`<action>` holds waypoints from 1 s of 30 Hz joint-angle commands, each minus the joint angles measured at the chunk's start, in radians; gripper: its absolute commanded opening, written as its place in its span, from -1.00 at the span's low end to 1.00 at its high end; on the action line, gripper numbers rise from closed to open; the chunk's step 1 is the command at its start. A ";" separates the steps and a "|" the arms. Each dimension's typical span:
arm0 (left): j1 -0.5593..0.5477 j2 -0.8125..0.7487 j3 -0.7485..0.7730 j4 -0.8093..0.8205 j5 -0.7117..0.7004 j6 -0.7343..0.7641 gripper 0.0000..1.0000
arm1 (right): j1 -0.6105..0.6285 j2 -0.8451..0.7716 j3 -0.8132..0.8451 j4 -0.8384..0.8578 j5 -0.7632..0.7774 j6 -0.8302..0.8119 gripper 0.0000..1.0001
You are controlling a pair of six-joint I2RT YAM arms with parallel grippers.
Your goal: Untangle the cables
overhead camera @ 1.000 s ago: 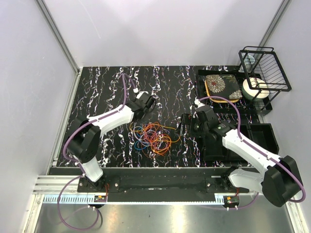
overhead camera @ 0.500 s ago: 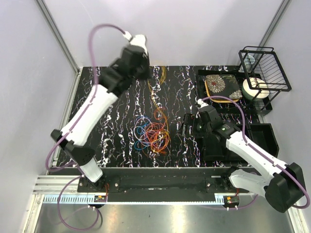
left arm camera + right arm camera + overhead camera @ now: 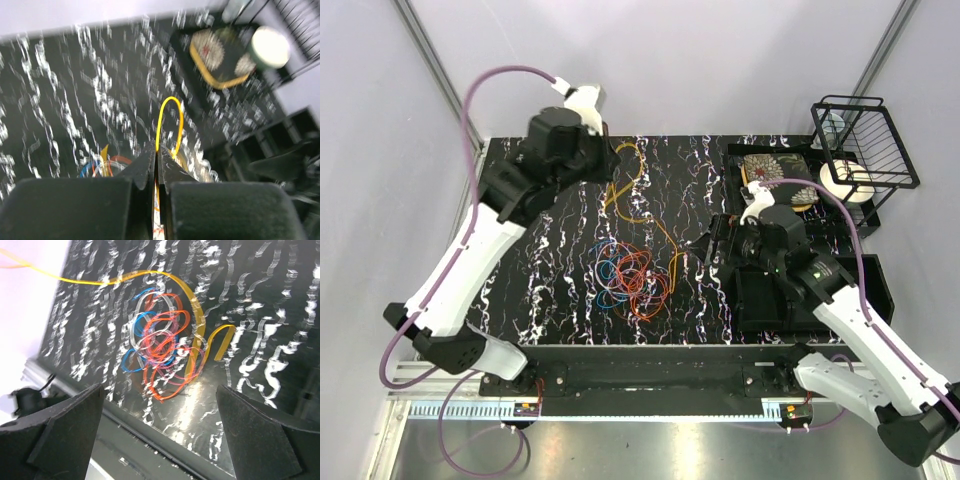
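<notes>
The cables [image 3: 635,280] lie as one tangle of orange, red, blue and pale loops on the black marbled table, in front of the middle. A yellow cable [image 3: 665,238] is drawn out of the tangle toward the far left. It rises to my left gripper [image 3: 610,160], which is raised and shut on it. In the left wrist view that yellow cable [image 3: 170,120] loops out past the left gripper [image 3: 156,150]. My right gripper [image 3: 713,243] hangs open just right of the tangle. In the right wrist view the right gripper [image 3: 160,390] holds nothing, with the cables [image 3: 160,345] beyond it.
At the back right stand a black tray with a flowered pad [image 3: 775,175], a black wire rack [image 3: 865,140] and a white roll [image 3: 845,183]. Black bins [image 3: 850,285] sit under the right arm. A metal rail [image 3: 640,375] runs along the table's front edge.
My left arm has risen from beside the tangle toward the far left, pulling the yellow cable out of the pile. The right gripper has shifted slightly to the right and stayed open.
</notes>
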 commanded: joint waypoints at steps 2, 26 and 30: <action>-0.001 -0.007 -0.015 0.053 0.005 -0.083 -1.00 | 0.006 0.039 -0.002 0.061 -0.176 -0.017 0.95; 0.001 -0.010 -0.025 0.059 0.039 -0.103 -1.00 | -0.035 0.459 0.246 0.060 0.054 0.057 0.97; 0.001 -0.045 -0.085 0.108 0.094 -0.059 -1.00 | -0.135 0.501 0.315 -0.002 -0.116 0.224 0.94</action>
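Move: The orange cable hangs pinched in the left hand. The middle of its slack stretch is about 10 cm left of the right hand, 6 cm ahead and 12 cm lower; from the left hand it is 9 cm to the right, 2 cm back and some 28 cm below. The tangle lies on the table about 15 cm left of the right hand, 2 cm back and 23 cm down. The flowered pot holder sits roughly 20 cm ahead and 18 cm to the right. Left first and then mainly forward, the empty right hand swings towards the raised left hand, ending about 9 cm farther out and 4 cm lower after dipping and starting to rise again; its fingers stay wide open. The left hand sinks some 2 cm at once, then holds nearly still up high, still pinching the orange cable. ##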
